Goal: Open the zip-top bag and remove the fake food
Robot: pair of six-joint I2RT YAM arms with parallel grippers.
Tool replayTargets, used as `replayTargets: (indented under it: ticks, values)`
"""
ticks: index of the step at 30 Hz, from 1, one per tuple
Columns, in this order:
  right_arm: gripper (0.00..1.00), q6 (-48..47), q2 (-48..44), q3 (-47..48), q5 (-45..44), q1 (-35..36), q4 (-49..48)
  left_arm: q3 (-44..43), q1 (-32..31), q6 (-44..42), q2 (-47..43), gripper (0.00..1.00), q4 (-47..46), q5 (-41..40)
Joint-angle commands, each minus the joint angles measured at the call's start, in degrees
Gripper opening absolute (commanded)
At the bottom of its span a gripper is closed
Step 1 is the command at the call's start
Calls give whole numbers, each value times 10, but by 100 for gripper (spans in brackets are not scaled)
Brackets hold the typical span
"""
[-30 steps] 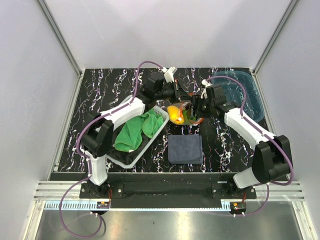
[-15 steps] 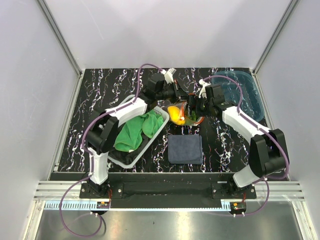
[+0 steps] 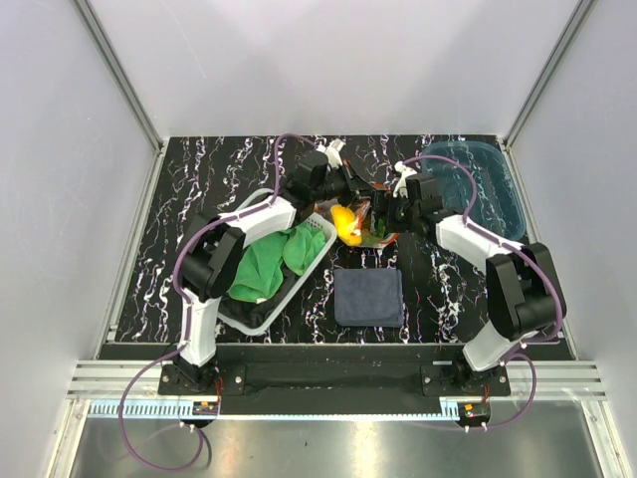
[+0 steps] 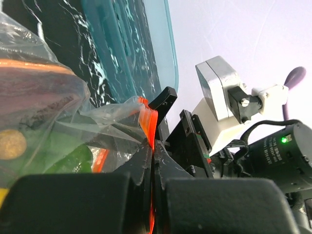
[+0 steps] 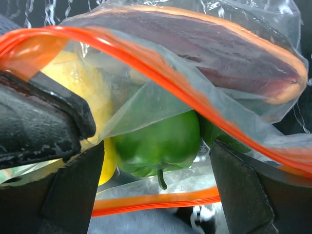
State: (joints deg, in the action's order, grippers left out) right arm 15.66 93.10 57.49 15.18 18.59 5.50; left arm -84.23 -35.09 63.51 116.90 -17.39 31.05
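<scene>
The zip-top bag (image 3: pixel 370 227) hangs between both grippers above the table's middle. My left gripper (image 4: pixel 152 155) is shut on its orange-red zip strip (image 4: pixel 148 119). In the right wrist view the bag's mouth gapes, one orange lip (image 5: pixel 146 63) above and one (image 5: pixel 156 201) below. Inside lies the fake food: a yellow lemon (image 5: pixel 83 83), a green pepper (image 5: pixel 156 139) and a long purple-brown piece (image 5: pixel 219 53). My right gripper (image 5: pixel 157 187) stands open at the mouth, its fingers either side of the pepper. From above, the left gripper (image 3: pixel 364 199) and right gripper (image 3: pixel 388 214) almost meet.
A translucent blue tray (image 3: pixel 478 184) sits at the back right, close behind the bag (image 4: pixel 48 97). A white basket (image 3: pixel 261 324) holding a green cloth (image 3: pixel 269 259) stands left of centre. A dark blue cloth (image 3: pixel 368 297) lies flat in front of the bag.
My right gripper's jaws have spread wider. Both wrists and the bag have sunk slightly toward the table. The left gripper keeps its hold on the strip.
</scene>
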Motion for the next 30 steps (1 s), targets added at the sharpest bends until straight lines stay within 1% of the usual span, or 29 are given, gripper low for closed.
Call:
replayTargets:
  ticks: [1, 2, 7, 8, 10, 12, 13, 16, 19, 20, 22, 23, 24, 26, 29, 30]
  values:
    - [95, 16, 61, 13, -15, 10, -75, -8, -46, 46, -20, 0, -111, 74]
    - [95, 23, 67, 16, -12, 10, -74, -6, -47, 49, -19, 0, -116, 74]
    - [84, 45, 88, 12, 8, 14, -97, 5, -53, 66, -14, 0, -135, 72]
    - [84, 42, 87, 9, 1, 14, -101, 4, -53, 66, -14, 0, -137, 73]
    - [81, 44, 75, -4, -8, 13, -123, 6, -54, 65, -17, 0, -136, 72]
    - [79, 36, 71, -6, -2, 14, -145, 12, -54, 67, -19, 0, -140, 73]
    - [74, 34, 74, 5, 1, 14, -145, 13, -55, 71, -18, 0, -147, 74]
    - [68, 28, 81, 30, 13, 14, -130, 18, -55, 59, -23, 0, -137, 80]
    - [53, 24, 77, 37, 13, 14, -120, 8, -55, 30, -27, 0, -107, 84]
    - [47, 19, 76, 39, 16, 14, -114, 2, -55, 21, -27, 0, -96, 86]
    - [42, 19, 62, 43, -3, 14, -93, -17, -55, -6, -26, 0, -64, 89]
    - [38, 22, 56, 47, -15, 14, -77, -22, -54, -16, -26, 0, -53, 90]
    - [33, 21, 41, 54, -23, 13, -37, -27, -53, -26, -26, 0, -42, 91]
    - [32, 22, 18, 53, -33, 14, -16, -38, -50, -51, -28, 0, -14, 93]
    - [24, 34, -35, 58, -62, 14, 54, -53, -43, -89, -28, 0, 24, 97]
    - [25, 36, -42, 62, -66, 13, 66, -58, -43, -111, -27, 0, 47, 101]
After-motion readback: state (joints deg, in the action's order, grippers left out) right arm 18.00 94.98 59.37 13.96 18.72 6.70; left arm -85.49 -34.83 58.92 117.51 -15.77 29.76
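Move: The green pepper lies in the open bag just past the right fingertips, about 3 cm ahead, 2 cm left and 3 cm below the right hand. The yellow fruit sits roughly 9 cm left, 1 cm back and 4 cm below that hand; the steak, about 9 cm ahead, 1 cm left and 5 cm below. From the left hand, pinching the bag's zip edge, the green pepper is some 3 cm back, 4 cm right and 10 cm below. The right fingers close around the green pepper and pinch it by its sides: the open hand first reaches about 3 cm forward, down and a little left into the bag, shuts part way, then draws back and up almost to where it began. The left hand keeps its pinch on the zip edge, easing some 2 cm forward and slightly right-handedly level to the left and down, then starting back. ##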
